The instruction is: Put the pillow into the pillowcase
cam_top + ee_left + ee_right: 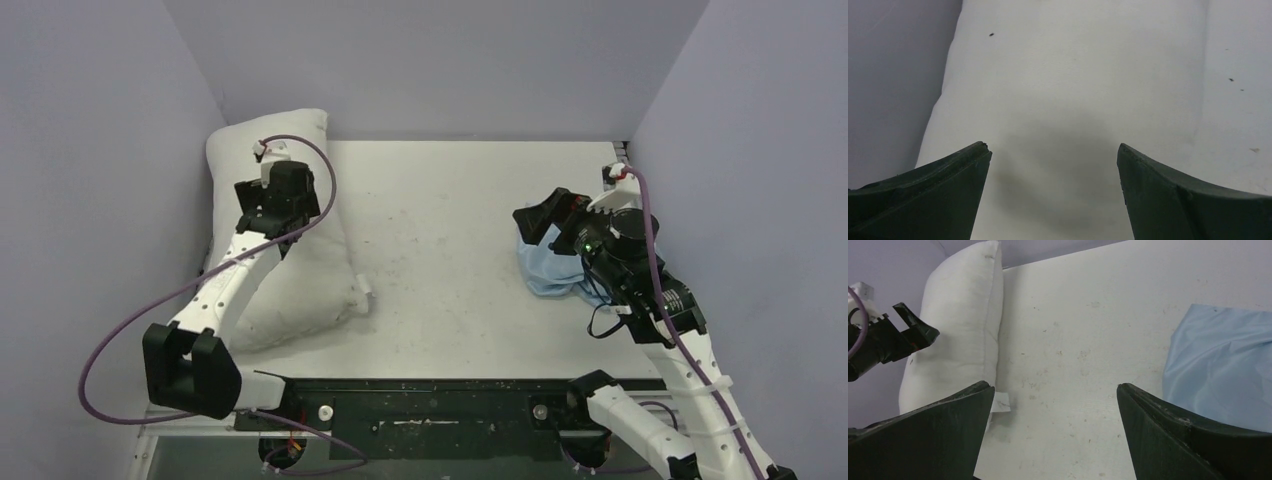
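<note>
The plump off-white pillow (300, 290) lies along the table's left side, its far end leaning on the left wall. A small white tag (364, 290) sticks out at its near right corner. My left gripper (283, 207) hovers open just above the pillow's middle; in the left wrist view the pillow (1073, 75) fills the space between the spread fingers (948, 190). The crumpled light-blue pillowcase (548, 272) lies at the right, partly under my right gripper (540, 222), which is open and empty. The right wrist view shows the pillow (963, 325), its tag (1000, 404) and the pillowcase (1223, 365).
Lilac walls (90, 150) close in the white table (440, 250) on the left, back and right. A purple cable (330, 190) loops over the left arm. The black mounting rail (430, 410) runs along the near edge.
</note>
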### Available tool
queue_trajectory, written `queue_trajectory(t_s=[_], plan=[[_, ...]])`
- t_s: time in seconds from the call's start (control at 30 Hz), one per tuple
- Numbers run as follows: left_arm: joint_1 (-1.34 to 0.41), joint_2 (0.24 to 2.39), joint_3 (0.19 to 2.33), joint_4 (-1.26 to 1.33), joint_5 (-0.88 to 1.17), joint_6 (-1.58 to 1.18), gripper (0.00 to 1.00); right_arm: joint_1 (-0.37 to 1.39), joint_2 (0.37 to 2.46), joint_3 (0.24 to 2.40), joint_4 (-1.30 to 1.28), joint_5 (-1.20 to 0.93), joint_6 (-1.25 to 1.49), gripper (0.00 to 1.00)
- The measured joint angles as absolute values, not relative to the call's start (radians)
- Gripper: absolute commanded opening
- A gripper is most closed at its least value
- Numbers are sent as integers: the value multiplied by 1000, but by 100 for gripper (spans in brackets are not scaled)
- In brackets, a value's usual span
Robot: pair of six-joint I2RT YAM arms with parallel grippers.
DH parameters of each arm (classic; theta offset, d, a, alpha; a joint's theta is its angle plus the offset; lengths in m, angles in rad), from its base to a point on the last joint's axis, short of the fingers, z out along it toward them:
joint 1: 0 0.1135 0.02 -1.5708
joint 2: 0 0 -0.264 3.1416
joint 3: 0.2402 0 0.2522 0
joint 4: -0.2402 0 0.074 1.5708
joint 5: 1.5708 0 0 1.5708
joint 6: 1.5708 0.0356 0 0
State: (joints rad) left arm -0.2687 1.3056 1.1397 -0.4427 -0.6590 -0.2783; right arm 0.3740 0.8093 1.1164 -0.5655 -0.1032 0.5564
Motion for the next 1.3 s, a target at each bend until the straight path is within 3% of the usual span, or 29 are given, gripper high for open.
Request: queue_trajectory(t_s=[0.07, 0.17, 0.2, 0.23, 0.43, 0.63, 0.97, 1.3], plan=[[-220, 1368, 1137, -442, -668, -278, 95, 374, 809, 1112, -561, -107, 566, 100], [-200, 1411, 1115, -428, -671, -278, 82, 374, 817, 1108, -560, -110, 585, 100], [-201, 1418, 1106, -417, -666, -275, 70, 374, 822, 1103, -559, -111, 593, 100], [-201, 1421, 1098, -406, -659, -271, 46, 374, 825, 1097, -560, -111, 601, 100], [-201, 1421, 1053, -309, -565, -212, 1, 374, 859, 1066, -571, -110, 641, 100], [-248, 1365, 1008, -204, -406, -111, 0, 374, 860, 1065, -574, -108, 668, 100], [-564, 1338, 1009, -70, -70, 220, 0, 374, 859, 1065, -574, -107, 695, 100], [-459, 1479, 1116, 0, 179, 371, 0, 374, 859, 1065, -579, -91, 711, 100]])
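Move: The pillow lies right under the open left hand, against the left wall, its middle about 3 cm back from the fingers and some 9 cm below; its white tag is roughly 18 cm to the right and 15 cm back. The blue pillowcase lies about 70 cm to this hand's right and 8 cm back, 13 cm lower. From the right hand the pillow is some 55 cm left, 12 cm ahead and 22 cm down. The left hand sinks about 6 cm onto the pillow and shuts its wide-open fingers, pinching a fold of its upper side near the middle. Keeping that pinch, it rises again most of the way and sweeps some 22 cm to the right, hauling the pillow towards the pillowcase while the wrist swings about 70 degrees clockwise, then eases slightly forward; the open right hand only dips about 3.5 cm and tips down a little. ##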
